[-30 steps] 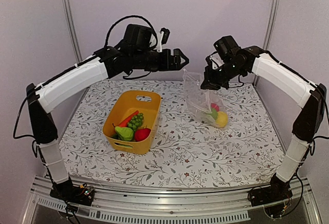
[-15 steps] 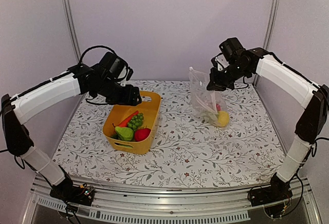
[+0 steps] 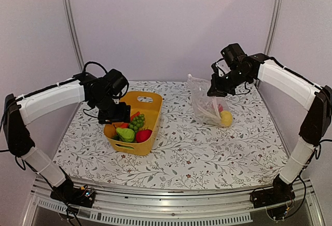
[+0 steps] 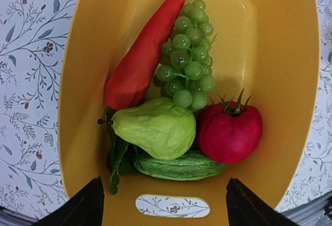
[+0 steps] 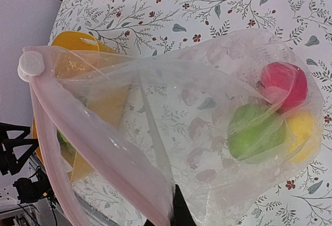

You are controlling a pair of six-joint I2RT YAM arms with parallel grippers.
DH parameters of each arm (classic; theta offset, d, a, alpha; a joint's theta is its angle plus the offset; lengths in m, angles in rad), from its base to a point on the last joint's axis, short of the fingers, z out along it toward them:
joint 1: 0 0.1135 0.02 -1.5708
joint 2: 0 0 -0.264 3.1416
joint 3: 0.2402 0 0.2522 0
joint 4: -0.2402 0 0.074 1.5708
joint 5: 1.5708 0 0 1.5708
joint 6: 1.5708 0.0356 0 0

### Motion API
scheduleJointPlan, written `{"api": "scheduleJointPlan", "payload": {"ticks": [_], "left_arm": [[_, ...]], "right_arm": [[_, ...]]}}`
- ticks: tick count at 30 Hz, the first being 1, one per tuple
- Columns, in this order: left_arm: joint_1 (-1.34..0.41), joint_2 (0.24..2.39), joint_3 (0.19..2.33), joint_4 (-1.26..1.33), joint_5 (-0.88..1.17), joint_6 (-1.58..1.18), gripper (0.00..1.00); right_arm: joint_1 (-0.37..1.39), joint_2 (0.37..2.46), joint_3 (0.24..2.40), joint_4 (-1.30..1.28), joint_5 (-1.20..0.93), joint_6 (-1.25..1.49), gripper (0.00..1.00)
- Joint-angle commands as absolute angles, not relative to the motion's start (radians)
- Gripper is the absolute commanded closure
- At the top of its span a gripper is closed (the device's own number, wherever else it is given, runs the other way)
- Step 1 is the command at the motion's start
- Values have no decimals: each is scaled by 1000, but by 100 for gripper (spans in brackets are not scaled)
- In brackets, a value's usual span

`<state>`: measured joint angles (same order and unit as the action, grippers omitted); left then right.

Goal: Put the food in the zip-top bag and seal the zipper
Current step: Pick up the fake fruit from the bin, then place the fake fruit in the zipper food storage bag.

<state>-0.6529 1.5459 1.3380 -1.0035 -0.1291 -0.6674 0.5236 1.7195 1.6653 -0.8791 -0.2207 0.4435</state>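
The zip-top bag hangs by its mouth from my right gripper, which is shut on the top edge. Its pinkish zipper stands apart, with a white slider at one end. Inside lie red, green and yellow round food. My left gripper hovers open over the near end of the yellow basket, nothing between its fingers. Below it lie a green pear, red tomato, grape bunch, long red-orange piece and a green pod.
The yellow basket stands left of centre on the floral tablecloth, a hand's width from the bag. A purple wall and metal posts close the back and sides.
My left arm swung from beside the bag's mouth down and left to the basket, its gripper now pointing into it. The right gripper kept hold of the bag, which sank slightly.
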Motion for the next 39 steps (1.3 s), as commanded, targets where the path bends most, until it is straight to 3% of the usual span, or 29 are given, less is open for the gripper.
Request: {"api": "scheduleJointPlan", "payload": {"ticks": [1,9,15,27,39], "left_arm": [[-641,1537,1260,-907,-192,-904,19],[-655,1588,1154,-781,-221,-1238,20],[-647,1720,1183,-740,-279,-1308,23],[-656,1857,1401,-699,-439,-1192,43],[-700,1682,1496,-604,-410,-967,47]], "right_arm": [[525,1693,1646,-857,-247,421,100],[524,1714,1655,-856,-272,403,100],[523,1674,1600,-836,-282,401,100],[523,1601,1521,-823,-259,392,100],[520,1596,1551,-857,-226,401,100]]}}
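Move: In the bin under the left hand, the green pear lies about 5 cm ahead, in line sideways and roughly 11 cm below. The tomato sits some 7 cm to the right of the pear and 2 cm nearer the base; the grapes are 6 cm beyond the pear and 5 cm to its right; the red pepper lies about 7 cm straight beyond it. From the right hand, the pear is about 32 cm left, 4 cm back and 18 cm down. Turning counter-clockwise some 35 degrees as it sinks about 10 cm into the bin and eases forward, the left hand closes its open fingers on the pear's sides, then carries it up about 10 cm and farther forward, slightly right, tilting the fingers outward. The right hand keeps its pinch on the bag's edge, drifting back about 2 cm. ##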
